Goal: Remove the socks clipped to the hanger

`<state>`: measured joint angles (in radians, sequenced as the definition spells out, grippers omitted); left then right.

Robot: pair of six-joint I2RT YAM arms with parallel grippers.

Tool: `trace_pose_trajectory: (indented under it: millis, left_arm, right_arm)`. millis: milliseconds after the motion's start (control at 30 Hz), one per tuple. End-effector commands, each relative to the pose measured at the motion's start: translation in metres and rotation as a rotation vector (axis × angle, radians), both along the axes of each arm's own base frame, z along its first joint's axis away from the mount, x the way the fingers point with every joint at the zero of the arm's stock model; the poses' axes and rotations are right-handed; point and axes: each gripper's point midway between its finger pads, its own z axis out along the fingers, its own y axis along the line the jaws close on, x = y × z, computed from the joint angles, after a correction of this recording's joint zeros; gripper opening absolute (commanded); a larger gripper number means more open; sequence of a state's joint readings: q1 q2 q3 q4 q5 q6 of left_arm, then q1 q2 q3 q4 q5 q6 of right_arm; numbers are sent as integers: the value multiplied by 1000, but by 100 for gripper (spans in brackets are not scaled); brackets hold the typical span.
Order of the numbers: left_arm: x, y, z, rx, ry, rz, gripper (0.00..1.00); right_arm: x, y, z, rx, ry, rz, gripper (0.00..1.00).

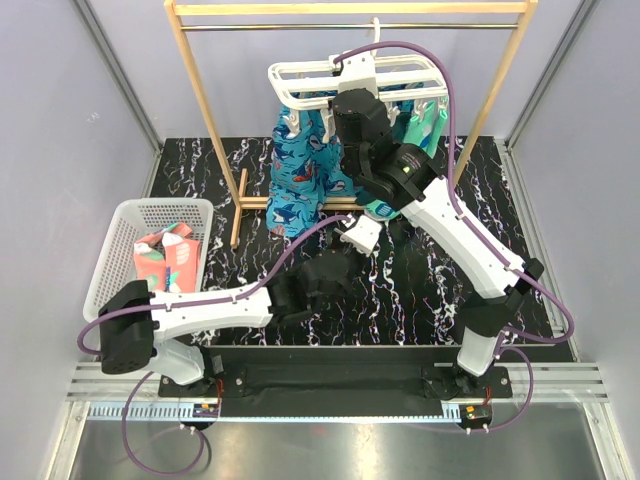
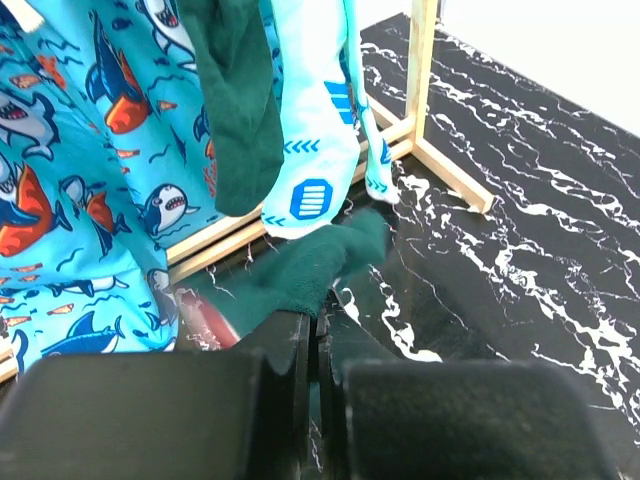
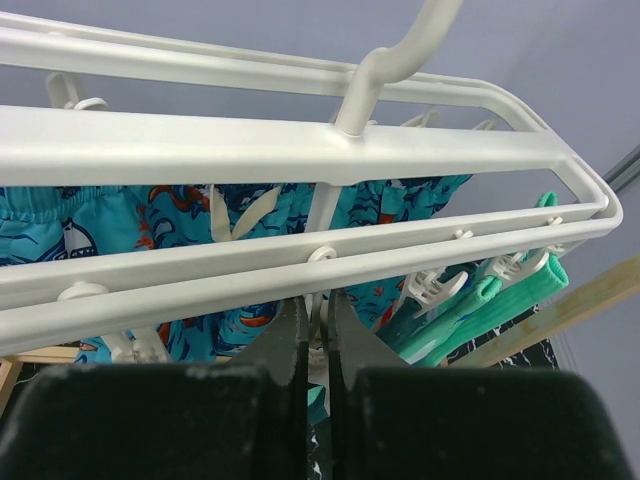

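Note:
The white hanger (image 3: 300, 150) hangs from the metal rod (image 1: 350, 8) with socks clipped under it. Blue shark-print shorts (image 2: 70, 180) hang at the left, a dark teal sock (image 2: 235, 110) beside them, and mint-green socks (image 3: 480, 300) at the right end. My right gripper (image 3: 318, 310) is up under the hanger's near rail, shut on a small white peg (image 3: 320, 325). My left gripper (image 2: 318, 330) is well above the table, shut on the end of another dark teal sock (image 2: 310, 262) that slopes up from it.
A white mesh basket (image 1: 125, 215) at the left holds coral-pink socks (image 1: 160, 255). The wooden stand's foot bars (image 2: 440, 160) lie on the black marbled table (image 2: 520, 230) just beyond the left gripper. The right arm (image 1: 460, 230) reaches across the table's right half.

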<state>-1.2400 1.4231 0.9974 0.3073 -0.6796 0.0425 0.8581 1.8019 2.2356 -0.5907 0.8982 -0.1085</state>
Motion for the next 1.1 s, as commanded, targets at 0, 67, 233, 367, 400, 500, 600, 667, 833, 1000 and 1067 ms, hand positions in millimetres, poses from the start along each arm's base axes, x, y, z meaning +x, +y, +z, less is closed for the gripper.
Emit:
trace_pose_trajectory:
  millis: [0,67,233,367,400,500,600,667,833,1000,1067]
  left_arm:
    - [-1,5,17,-95,-7,26,0]
    - [-2,7,16,-97,-4,27,0]
    - [-3,18,14,-121,6,61,0]
    - [4,36,12,-132,33,136,0]
    - [8,45,15,-141,39,160,0]
    - [14,74,7,-96,132,230,0]
    - [25,114,5,-152,237,325,0]
    - [26,127,4,-227,307,318,0]
    - [39,227,22,-361,345,508,0]
    - [45,328,33,-326,309,811,0]
    - [49,348,35,-317,316,862,0]
  right_arm:
    - [-5,-8,11,41,-12,-5,0]
    - [-4,-8,10,42,-9,-4,0]
    - [-6,-9,14,63,-14,-3,0]
    - [-9,-10,15,81,-9,4,9]
    - [-9,-10,14,89,-5,4,11]
    - [-14,-10,15,110,-1,25,28]
    - [-21,-12,19,145,-3,45,41]
    - [-24,-12,20,156,3,65,47]
    - [-43,-18,25,220,8,126,79]
    - [-68,-25,8,309,38,195,100]
    - [-75,-25,2,334,47,223,100]
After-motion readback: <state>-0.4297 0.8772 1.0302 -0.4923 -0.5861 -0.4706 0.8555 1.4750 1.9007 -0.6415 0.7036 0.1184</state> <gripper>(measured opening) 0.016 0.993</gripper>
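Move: The white basket waiting for the sock in the left fingers is about 47 cm to that hand's left, level with it front to back and some 24 cm lower; the shark trunks hang about 14 cm ahead and 13 cm left. From the right hand, the clip of the remaining dark green sock is roughly 6 cm right and 1 cm ahead, at its height, the mint sock's clip some 10 cm right and 2 cm ahead. Carrying the loose dark green sock in its closed fingers, the left hand first sinks a little, then sweeps about 33 cm left past the front of the shark trunks towards the basket, swinging round some 45 degrees counter-clockwise and rising slightly late on. Meanwhile the right fingers open wide, release the hanger clip and back off about 6 cm, easing right with a small roll. ##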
